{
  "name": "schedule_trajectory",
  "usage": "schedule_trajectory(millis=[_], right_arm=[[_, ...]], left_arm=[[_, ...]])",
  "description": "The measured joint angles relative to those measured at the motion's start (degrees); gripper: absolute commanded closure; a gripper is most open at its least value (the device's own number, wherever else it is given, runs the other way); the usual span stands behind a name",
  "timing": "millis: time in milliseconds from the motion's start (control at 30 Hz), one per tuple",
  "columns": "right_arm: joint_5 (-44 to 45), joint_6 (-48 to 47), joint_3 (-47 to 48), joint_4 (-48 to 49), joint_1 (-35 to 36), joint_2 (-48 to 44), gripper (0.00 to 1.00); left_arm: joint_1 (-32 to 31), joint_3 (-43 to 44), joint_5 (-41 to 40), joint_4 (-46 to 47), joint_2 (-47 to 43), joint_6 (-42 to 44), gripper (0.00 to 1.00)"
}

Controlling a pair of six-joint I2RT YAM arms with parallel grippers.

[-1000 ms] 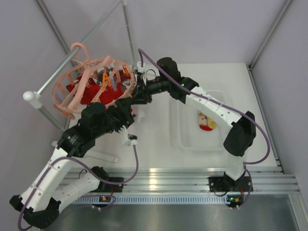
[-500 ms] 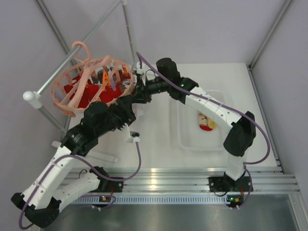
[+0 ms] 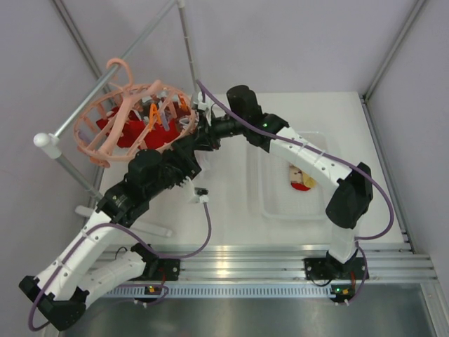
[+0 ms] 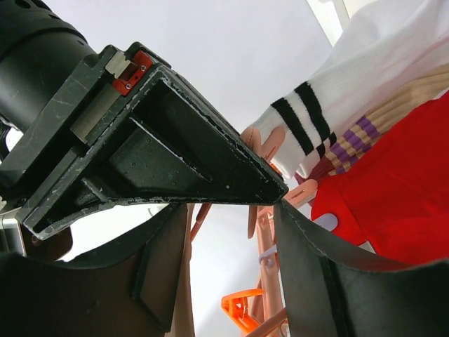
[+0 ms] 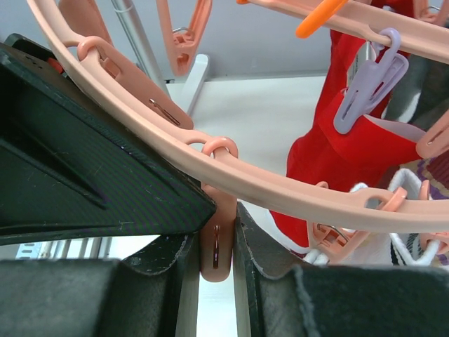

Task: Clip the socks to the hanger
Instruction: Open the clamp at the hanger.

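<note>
The peach-pink hanger [image 3: 105, 151] hangs by its hook at the back left, with red socks [image 3: 137, 137] clipped under it. My right gripper [image 5: 216, 210] is shut on a peach clip [image 5: 215, 246] that dangles from the hanger ring [image 5: 280, 189]. My left gripper [image 4: 231, 210] points sideways under the hanger and is open. Peach struts [image 4: 270, 246] run close along its fingers, and nothing is pinched between them. Beyond it a white sock with black stripes [image 4: 351, 91] and a red sock [image 4: 400, 203] hang from clips. In the top view both grippers meet at the ring's right side [image 3: 195, 133].
A clear bin [image 3: 280, 203] on the table's right holds a red-and-beige sock [image 3: 302, 179]. A grey metal rail [image 3: 77, 112] carries the hanger hook, and its post stands behind. Lavender [image 5: 368, 88] and orange [image 5: 319, 21] clips hang from the spokes.
The hanger ring has swung up and to the left. My left arm has barely moved under the ring. The right gripper keeps its hold on the clip.
</note>
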Motion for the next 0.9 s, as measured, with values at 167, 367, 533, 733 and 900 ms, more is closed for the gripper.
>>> schedule_trajectory(millis=[167, 367, 533, 733, 900], right_arm=[[0.4, -0.5, 0.0, 0.0, 0.0, -0.1, 1.0], [0.8, -1.5, 0.0, -0.5, 0.0, -0.1, 0.88], [0.7, -2.8, -0.6, -1.1, 0.0, -0.9, 0.59], [-0.2, -3.6, -1.3, -3.2, 0.0, -2.6, 0.45], [-1.0, -3.5, -1.3, -3.7, -1.0, -3.6, 0.44]], left_arm=[[-0.4, -0.5, -1.6, 0.6, 0.1, 0.3, 0.53], [-0.5, -0.5, -2.0, 1.3, 0.3, 0.8, 0.71], [-0.4, -0.5, -2.2, 2.0, 0.3, 1.0, 0.84], [-0.3, -0.5, -3.0, 3.7, 0.3, 1.0, 0.97], [-0.3, -0.5, -3.1, 4.4, 0.3, 1.0, 1.0]])
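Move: The empty pink clamp on the hanger's near right edge is already between both grippers: its squeeze ends sit between the left hand's parted pads, about 1 cm ahead, 1 cm right and 1 cm below, while the right hand grips its body, middle some 1 cm up and 1 cm left. From the left hand, the striped white sock hangs about 6 cm ahead, 2 cm left, 8 cm down; the red stocking 6 cm ahead, 12 cm left, 5 cm down. Closing almost in place, the left fingers pinch the clamp's squeeze ends from both sides, roughly halving their opening, then keep the pinch as the hand eases up about 1.5 cm and slightly forward. Only once that pinch is on does the right hand open, let go of the clamp body and draw away to the right some 2 cm, rising about 1 cm. ##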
